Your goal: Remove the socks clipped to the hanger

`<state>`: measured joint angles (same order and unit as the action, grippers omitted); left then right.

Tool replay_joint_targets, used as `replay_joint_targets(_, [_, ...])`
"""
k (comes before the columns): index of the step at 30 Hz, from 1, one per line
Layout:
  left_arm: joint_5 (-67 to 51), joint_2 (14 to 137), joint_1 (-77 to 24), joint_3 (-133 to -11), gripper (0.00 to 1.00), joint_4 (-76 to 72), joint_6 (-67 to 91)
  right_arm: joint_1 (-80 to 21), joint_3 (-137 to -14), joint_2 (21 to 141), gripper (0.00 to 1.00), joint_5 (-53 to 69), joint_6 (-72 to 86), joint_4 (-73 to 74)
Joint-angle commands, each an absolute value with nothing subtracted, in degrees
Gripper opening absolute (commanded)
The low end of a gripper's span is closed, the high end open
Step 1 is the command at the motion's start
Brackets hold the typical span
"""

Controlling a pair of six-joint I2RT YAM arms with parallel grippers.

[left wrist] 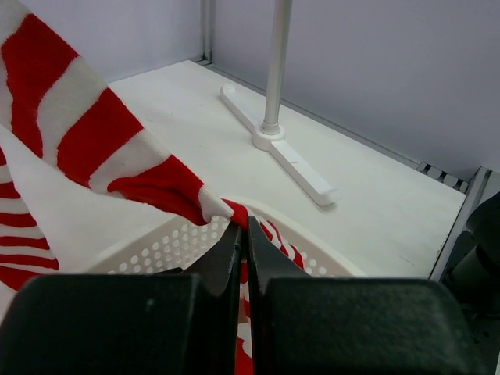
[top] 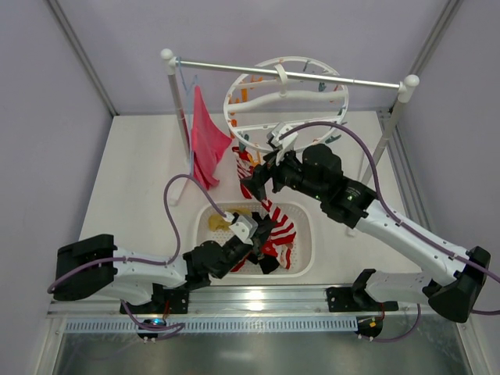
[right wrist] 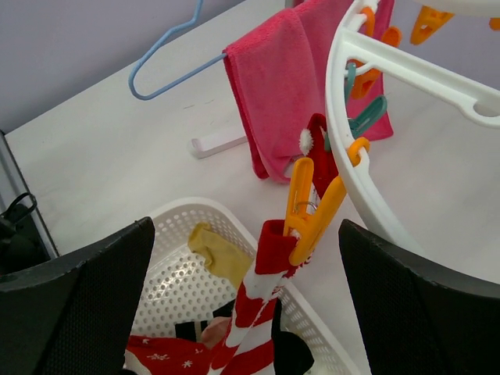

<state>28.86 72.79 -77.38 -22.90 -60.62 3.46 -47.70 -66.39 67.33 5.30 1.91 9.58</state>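
The white ring hanger (top: 285, 98) hangs from the rack rail, and its rim (right wrist: 375, 180) shows in the right wrist view. An orange clip (right wrist: 312, 211) on it pinches the red cuff of a red-and-white striped sock (right wrist: 269, 266). That sock (left wrist: 78, 133) stretches down over the basket. My left gripper (left wrist: 242, 228) is shut on its lower end, seen from above (top: 262, 233). My right gripper (right wrist: 246, 230) is open, its fingers on either side of the clip and cuff without touching them (top: 255, 184). A second red sock (right wrist: 320, 148) hangs clipped behind.
The white perforated basket (right wrist: 176, 273) below holds a mustard sock (right wrist: 219, 250), a black sock (right wrist: 293, 355) and a red patterned sock (right wrist: 164, 351). A magenta cloth (top: 207, 141) on a blue wire hanger (right wrist: 160, 66) hangs at the rail's left end. The rack's foot (left wrist: 273, 148) lies beyond the basket.
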Motion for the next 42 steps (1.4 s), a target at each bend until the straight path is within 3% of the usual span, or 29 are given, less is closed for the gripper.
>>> replay_joint_targets(1, [30.2,73.6,-78.8,-25.1,0.00,-63.5,1.7,-48.3,-66.8,66.3,1.00,-2.8,3.3,6.5])
replay_joint_targets(12, [30.1,75.2,-80.4,-26.1,0.00,-63.3,0.3,-54.2,-68.0,69.1,1.00,-21.5,0.7,5.5])
replay_joint_targets(31, [30.2,73.1,-81.7,-25.3,0.00,-63.0,-1.4,-57.6,-72.7,76.8,0.99,-39.1,0.3,7.0])
replay_joint_targets(36, [29.9,72.2,-82.1,-24.8,0.00,-62.8,-1.4,-57.5,-74.5,79.4,0.92,-43.5,-1.2,6.8])
replay_joint_targets(39, [29.9,71.7,-82.2,-24.5,0.00,-62.8,-1.6,-57.6,-74.8,80.3,0.82,-46.0,-1.7,5.6])
replay_joint_targets(42, [30.0,71.5,-82.2,-24.3,0.00,-62.8,-1.8,-57.6,-74.7,80.7,0.64,-47.6,-2.2,4.7])
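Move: The orange clip holding the striped sock's cuff hangs from the hanger ring, about 6 cm ahead of my open right hand, 2 cm left and 3 cm lower. Past it, the teal clip with the second sock is some 10 cm ahead and 5 cm left; the pink towel is about 10 cm ahead and 14 cm left. From my left hand, already gripping this sock, the orange clip is roughly 14 cm ahead, 3 cm left and 8 cm above. I swing my right hand about 35 degrees clockwise and carry it forward some 6 cm, then also down about 4 cm and a little right, rolling its left side down, until the orange clip sits between my fingers; only then do they start closing around it, about a third of the way. My left hand keeps its pinch on the sock and draws back about 2 cm, rising slightly at the end. ##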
